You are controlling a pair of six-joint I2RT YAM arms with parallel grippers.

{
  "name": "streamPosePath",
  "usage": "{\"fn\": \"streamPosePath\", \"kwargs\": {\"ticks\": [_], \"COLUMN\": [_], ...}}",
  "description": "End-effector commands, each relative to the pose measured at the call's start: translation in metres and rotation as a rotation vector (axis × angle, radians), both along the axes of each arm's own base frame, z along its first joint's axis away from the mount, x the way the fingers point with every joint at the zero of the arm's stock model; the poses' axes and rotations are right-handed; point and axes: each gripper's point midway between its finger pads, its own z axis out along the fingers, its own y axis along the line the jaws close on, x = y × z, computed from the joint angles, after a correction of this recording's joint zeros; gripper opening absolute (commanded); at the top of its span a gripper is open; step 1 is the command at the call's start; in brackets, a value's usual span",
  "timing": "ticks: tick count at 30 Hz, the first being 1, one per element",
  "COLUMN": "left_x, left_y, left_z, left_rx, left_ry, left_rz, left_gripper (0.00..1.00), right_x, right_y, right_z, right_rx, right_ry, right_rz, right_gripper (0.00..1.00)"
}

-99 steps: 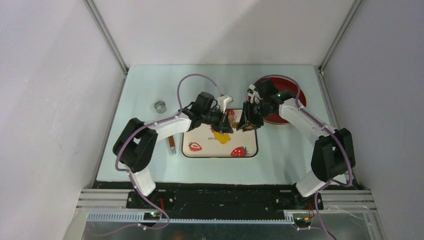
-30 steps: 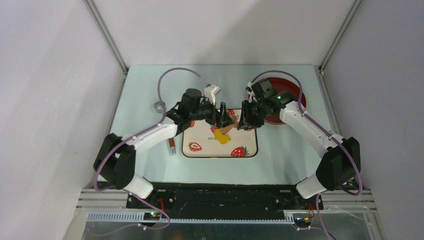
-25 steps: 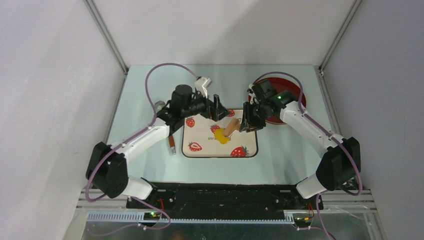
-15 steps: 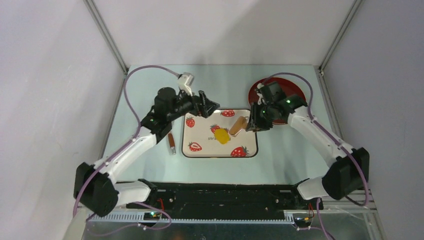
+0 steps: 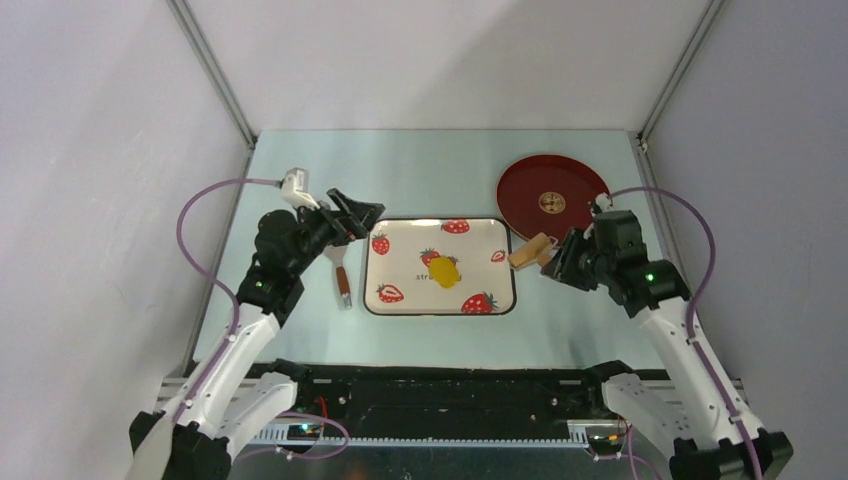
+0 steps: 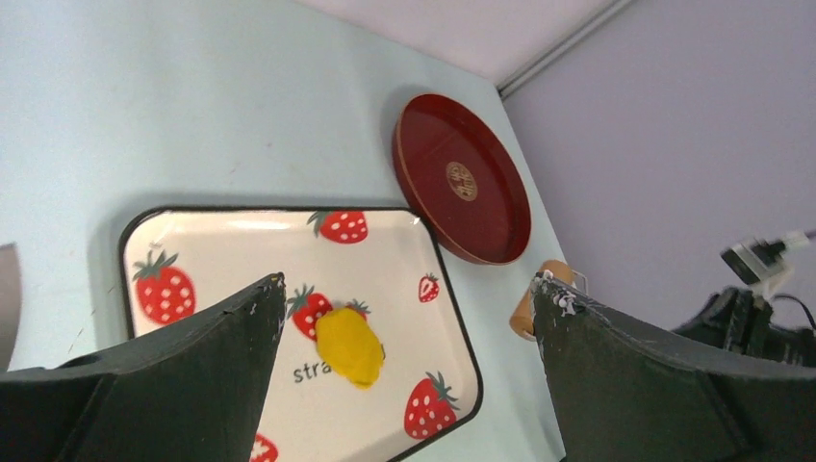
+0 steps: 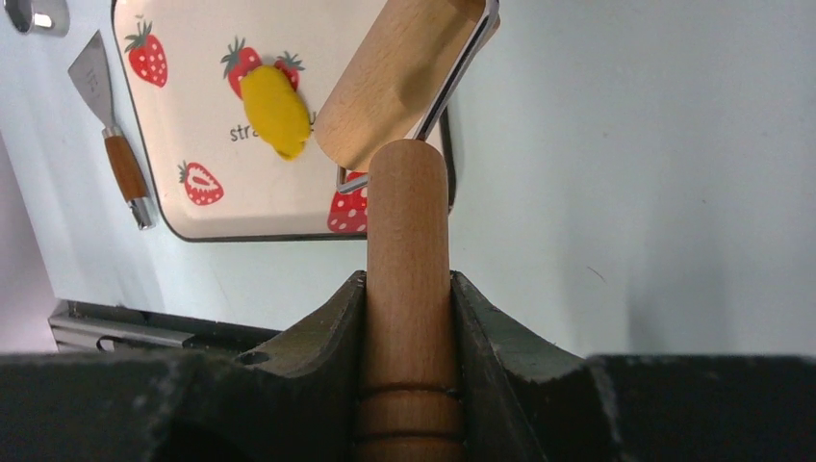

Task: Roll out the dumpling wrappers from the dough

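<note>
The yellow dough [image 5: 444,271] lies as a flattened oval patch on the strawberry-print tray [image 5: 480,262]; it also shows in the left wrist view [image 6: 350,346] and the right wrist view [image 7: 275,113]. A small round gold label is printed in the middle of the red plate [image 5: 575,178]. My right gripper [image 5: 560,262] is shut on the handle [image 7: 408,241] of a wooden roller [image 5: 530,251], held just past the tray's right edge. My left gripper [image 5: 358,208] hangs open and empty beyond the tray's left edge, above the table.
A scraper with a wooden handle [image 5: 341,280] lies on the table left of the tray. A metal ring cutter [image 7: 37,14] sits at the far left. The red plate stands at the back right, close to the right arm.
My left gripper let go of the roller, opened wide and drew back left off the tray. The right arm carried the roller right, off the dough to beside the tray.
</note>
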Motion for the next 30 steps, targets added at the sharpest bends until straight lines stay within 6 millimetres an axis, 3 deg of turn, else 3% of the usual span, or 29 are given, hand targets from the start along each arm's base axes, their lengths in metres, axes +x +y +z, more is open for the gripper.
{"fn": "streamPosePath", "kwargs": {"ticks": [1,4,9,21,30], "left_x": [-0.005,-0.010,-0.013,-0.016,-0.015], "left_y": [0.013,0.013,0.012,-0.004,-0.007], "left_z": [-0.014,-0.034,-0.043,-0.031,-0.031], "left_rx": [-0.075,-0.067,-0.019,-0.018,-0.022], "left_ry": [0.099,0.171,0.198,0.204,0.213], "left_rz": [0.011,-0.024,-0.061,-0.181,-0.199], "left_gripper": [1.00,1.00,1.00,1.00,1.00], "right_x": [0.001,-0.008,-0.015,-0.011,0.011], "right_y": [-0.013,-0.020,-0.027,-0.046,-0.054], "right_z": [0.009,-0.005,-0.022,-0.062,-0.073], "right_rx": [0.036,0.033,0.064,0.096,0.153], "right_ry": [-0.075,-0.030,0.024,0.104,0.044], "right_rz": [-0.085,-0.110,-0.158,-0.273,-0.342], "right_gripper": [0.00,0.00,0.00,0.00,0.03]}}
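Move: The right hand, with the roller, is over bare table beside the tray; the free patch is 19 cm below, about 4 cm right and 1 cm back. The tray's middle lies about 22 cm left and 5 cm ahead, the red plate 18 cm ahead and 1 cm left. From the open left hand the dough lies 13 cm right, 6 cm back and 26 cm below, the scraper 5 cm left and 6 cm back. Downward and to its right, the right hand lowers the roller it still grips, some 9 cm down and 6 cm across, away from the tray's right edge towards the bare table, easing back slightly and turning clockwise about 20 degrees. The wide-open left hand sinks about 5 cm towards the dough, its fingers tipping down some 15 degrees, touching nothing. ##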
